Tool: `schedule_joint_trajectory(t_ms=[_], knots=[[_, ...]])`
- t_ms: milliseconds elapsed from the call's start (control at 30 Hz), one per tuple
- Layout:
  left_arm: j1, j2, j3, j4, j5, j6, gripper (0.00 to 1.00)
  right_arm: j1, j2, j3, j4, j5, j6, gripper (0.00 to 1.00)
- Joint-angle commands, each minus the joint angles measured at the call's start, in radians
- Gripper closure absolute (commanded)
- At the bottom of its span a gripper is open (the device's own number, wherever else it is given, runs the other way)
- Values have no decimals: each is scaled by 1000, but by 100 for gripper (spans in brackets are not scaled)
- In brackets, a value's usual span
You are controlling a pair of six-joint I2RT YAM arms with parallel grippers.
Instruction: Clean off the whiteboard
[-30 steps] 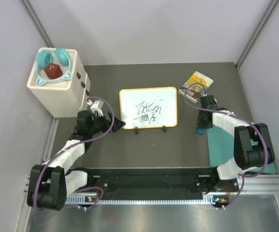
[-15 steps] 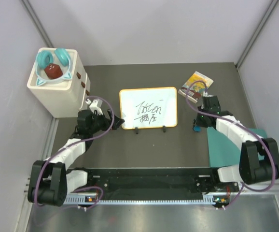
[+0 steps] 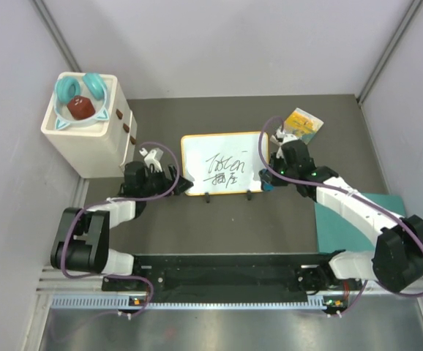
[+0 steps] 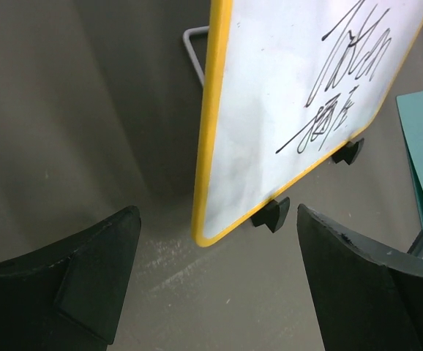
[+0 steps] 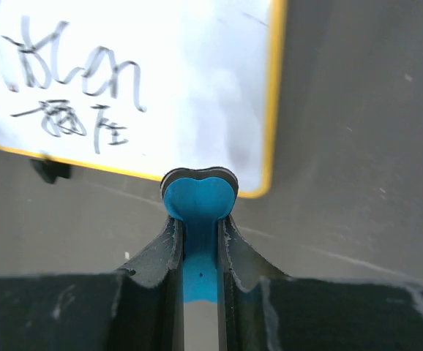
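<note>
The whiteboard [image 3: 225,162] has an orange-yellow frame, black scribbles and two black feet, and stands mid-table. It also shows in the left wrist view [image 4: 270,110] and the right wrist view [image 5: 138,88]. My left gripper [image 3: 181,184] is open, and the board's lower left corner lies just ahead of the gap between its fingers [image 4: 217,216]. My right gripper [image 3: 268,181] is shut on a blue eraser [image 5: 199,197]. It holds the eraser just off the board's lower right corner.
A white box [image 3: 87,135] with teal headphones and a red object on top stands at the far left. A small yellow book [image 3: 299,123] lies at the far right. A teal mat [image 3: 343,219] lies at the near right.
My right arm has swung left with the eraser, from beside the teal mat to the board's lower right corner. My left gripper has edged closer to the board's left corner.
</note>
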Motion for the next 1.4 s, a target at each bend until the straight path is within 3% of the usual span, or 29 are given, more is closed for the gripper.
schedule_joint_trajectory(t_ms=[0, 267, 667, 833, 1000, 1167, 1367], knots=[[5, 33, -15, 185, 83, 6, 9, 51, 57, 86, 75, 7, 32, 100], [5, 174, -128, 591, 98, -226, 15, 82, 139, 164, 73, 36, 32, 100], [5, 329, -165, 868, 115, -335, 26, 108, 207, 222, 89, 45, 43, 100], [3, 415, -161, 986, 154, -372, 39, 159, 259, 239, 115, 56, 61, 100], [5, 461, -155, 1038, 177, -387, 52, 191, 298, 270, 118, 76, 60, 100], [5, 472, -148, 1031, 180, -378, 76, 231, 317, 287, 125, 125, 58, 100], [5, 467, -165, 1049, 175, -361, 75, 252, 357, 296, 138, 139, 72, 100]])
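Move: The whiteboard's lower left corner is about 2 cm right of the open left gripper, 1 cm back and 3 cm lower; the left stand foot is some 10 cm right, 3 cm back and 5 cm below that gripper. From the right gripper, already holding the eraser, the writing's middle is about 14 cm left, 6 cm ahead and 3 cm lower, and the board's lower right corner 1 cm ahead, level sideways, 7 cm below. Bring the left gripper about 3 cm right and nearly as far down onto the whiteboard's lower left corner, easing slightly back, rolling its left side down some 20 degrees and closing until the fingers pinch the framed edge. Meanwhile carry the held eraser about 11 cm left across the front of the board towards the writing, going forward a little first, then mostly left. ##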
